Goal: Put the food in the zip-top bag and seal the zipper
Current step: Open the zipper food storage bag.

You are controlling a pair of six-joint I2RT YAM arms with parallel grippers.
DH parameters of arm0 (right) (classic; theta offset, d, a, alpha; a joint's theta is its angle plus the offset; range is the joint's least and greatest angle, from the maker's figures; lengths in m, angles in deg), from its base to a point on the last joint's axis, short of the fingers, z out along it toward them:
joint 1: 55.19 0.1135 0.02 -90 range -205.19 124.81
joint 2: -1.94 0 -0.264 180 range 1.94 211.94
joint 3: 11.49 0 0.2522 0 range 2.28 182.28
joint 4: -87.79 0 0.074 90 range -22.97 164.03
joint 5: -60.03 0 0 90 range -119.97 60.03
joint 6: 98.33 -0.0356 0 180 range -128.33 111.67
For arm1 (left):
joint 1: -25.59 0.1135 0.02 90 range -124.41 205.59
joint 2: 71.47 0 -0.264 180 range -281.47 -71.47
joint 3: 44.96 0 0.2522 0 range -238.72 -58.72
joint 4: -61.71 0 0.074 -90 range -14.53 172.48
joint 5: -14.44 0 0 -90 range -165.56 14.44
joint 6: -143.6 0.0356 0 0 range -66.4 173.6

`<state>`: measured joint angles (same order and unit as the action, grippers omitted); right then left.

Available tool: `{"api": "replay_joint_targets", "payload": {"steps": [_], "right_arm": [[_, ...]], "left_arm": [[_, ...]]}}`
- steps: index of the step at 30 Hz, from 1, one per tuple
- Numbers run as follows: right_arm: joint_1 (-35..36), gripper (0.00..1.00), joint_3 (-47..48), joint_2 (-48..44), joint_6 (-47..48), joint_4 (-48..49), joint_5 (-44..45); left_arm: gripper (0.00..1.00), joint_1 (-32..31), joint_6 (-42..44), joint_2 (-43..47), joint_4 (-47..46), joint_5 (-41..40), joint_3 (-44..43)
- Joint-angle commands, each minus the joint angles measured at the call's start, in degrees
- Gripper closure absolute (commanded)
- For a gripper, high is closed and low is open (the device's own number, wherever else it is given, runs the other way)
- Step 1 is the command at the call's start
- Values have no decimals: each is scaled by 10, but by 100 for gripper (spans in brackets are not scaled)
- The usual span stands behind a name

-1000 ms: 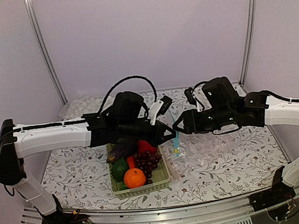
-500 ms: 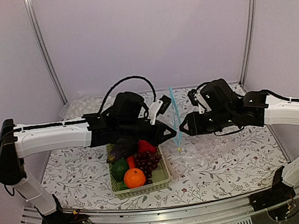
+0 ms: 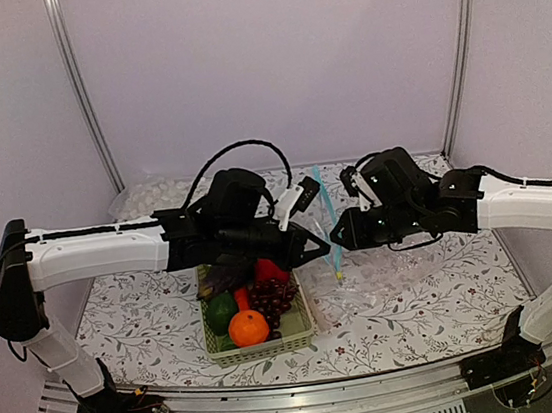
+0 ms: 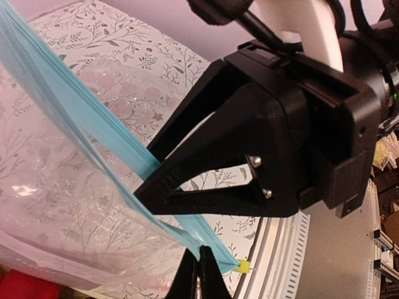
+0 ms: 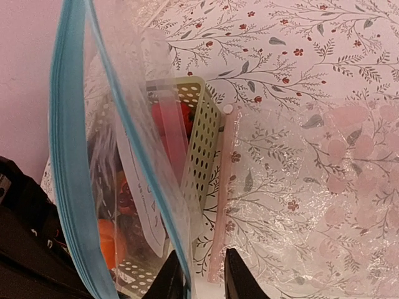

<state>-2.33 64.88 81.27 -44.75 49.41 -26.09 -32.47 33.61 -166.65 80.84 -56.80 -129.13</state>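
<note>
The zip-top bag [image 3: 391,278] droops from its light-blue zipper [image 3: 325,211], which hangs upright between the two grippers. My left gripper [image 3: 318,248] is shut on the zipper [image 4: 93,118] near its corner, pinched at the fingertips [image 4: 201,265]. My right gripper [image 3: 337,236] faces it closely, jaws apart; the bag's blue lip [image 5: 134,162] runs down against the left finger [image 5: 174,280], not pinched. The food lies in a green basket [image 3: 273,346]: orange [image 3: 248,327], grapes [image 3: 272,296], a green vegetable [image 3: 221,312], eggplant [image 3: 222,277] and red fruit [image 3: 268,268].
A clear plastic sheet with a pink strip [image 5: 223,193] lies on the floral tablecloth beside the basket [image 5: 202,149]. Bubbly white wrap [image 3: 154,193] sits at the back left. The right gripper's fingers [image 4: 249,131] fill much of the left wrist view.
The right gripper has moved left toward the left gripper and its jaws have narrowed. The blue zipper swung upright and now hangs between the two grippers. The left arm has stayed put.
</note>
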Motion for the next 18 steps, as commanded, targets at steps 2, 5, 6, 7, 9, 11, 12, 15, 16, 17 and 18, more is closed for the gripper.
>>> {"api": "replay_joint_targets", "payload": {"steps": [2, 5, 6, 7, 9, 11, 12, 15, 16, 17, 18], "right_arm": [[1, 89, 14, 14, 0, 19, 4], [1, 100, 12, 11, -6, 20, 24], [1, 100, 11, 6, -7, 18, 32], [1, 100, 9, 2, -9, 15, 43], [1, 100, 6, -10, -14, 4, 67], [1, 100, 7, -19, -15, -12, 89], [1, 100, 8, -24, -15, -22, 98], [0, 100, 16, -28, -10, -45, 107], [1, 100, 17, -28, -7, -47, 104], [1, 100, 19, -28, -4, -49, 99], [1, 100, 20, -28, -1, -49, 89]], "left_arm": [[100, 1, 10, -7, -11, 12, 7], [100, 2, 6, -2, -7, -5, 13], [100, 2, 1, 2, -7, -18, 18], [100, 4, -8, 7, -8, -35, 27], [100, 9, -33, 16, -8, -75, 43], [100, 20, -67, 28, -12, -112, 65], [100, 26, -88, 33, -16, -130, 78], [100, 42, -139, 43, -40, -158, 116], [100, 47, -152, 43, -43, -160, 123], [100, 50, -160, 42, -61, -156, 129], [100, 51, -166, 39, -74, -148, 131]]}}
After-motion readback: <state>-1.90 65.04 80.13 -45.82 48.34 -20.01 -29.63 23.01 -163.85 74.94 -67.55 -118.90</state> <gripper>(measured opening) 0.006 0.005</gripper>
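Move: The left hand keeps its pinch on the left lip of the zip-top bag; the basket of food, on the side it will go to, lies about 16 cm left, 2 cm ahead and 16 cm below. The yellow slider is roughly 4 cm back, 1 cm right and 2 cm below that hand. The right hand's part-open fingers straddle the bag's right lip, about 1 cm left and level; a flat clear bag lies some 8 cm right, 1 cm ahead and 19 cm below. Closing fully first, the right fingers pinch the bag's right lip and then ease about 1.5 cm to the right. The left hand, still gripping the left lip, stays put briefly, then pulls away left, forward and down by roughly 4 cm each way, towards the basket, swinging some 15 degrees counter-clockwise. ##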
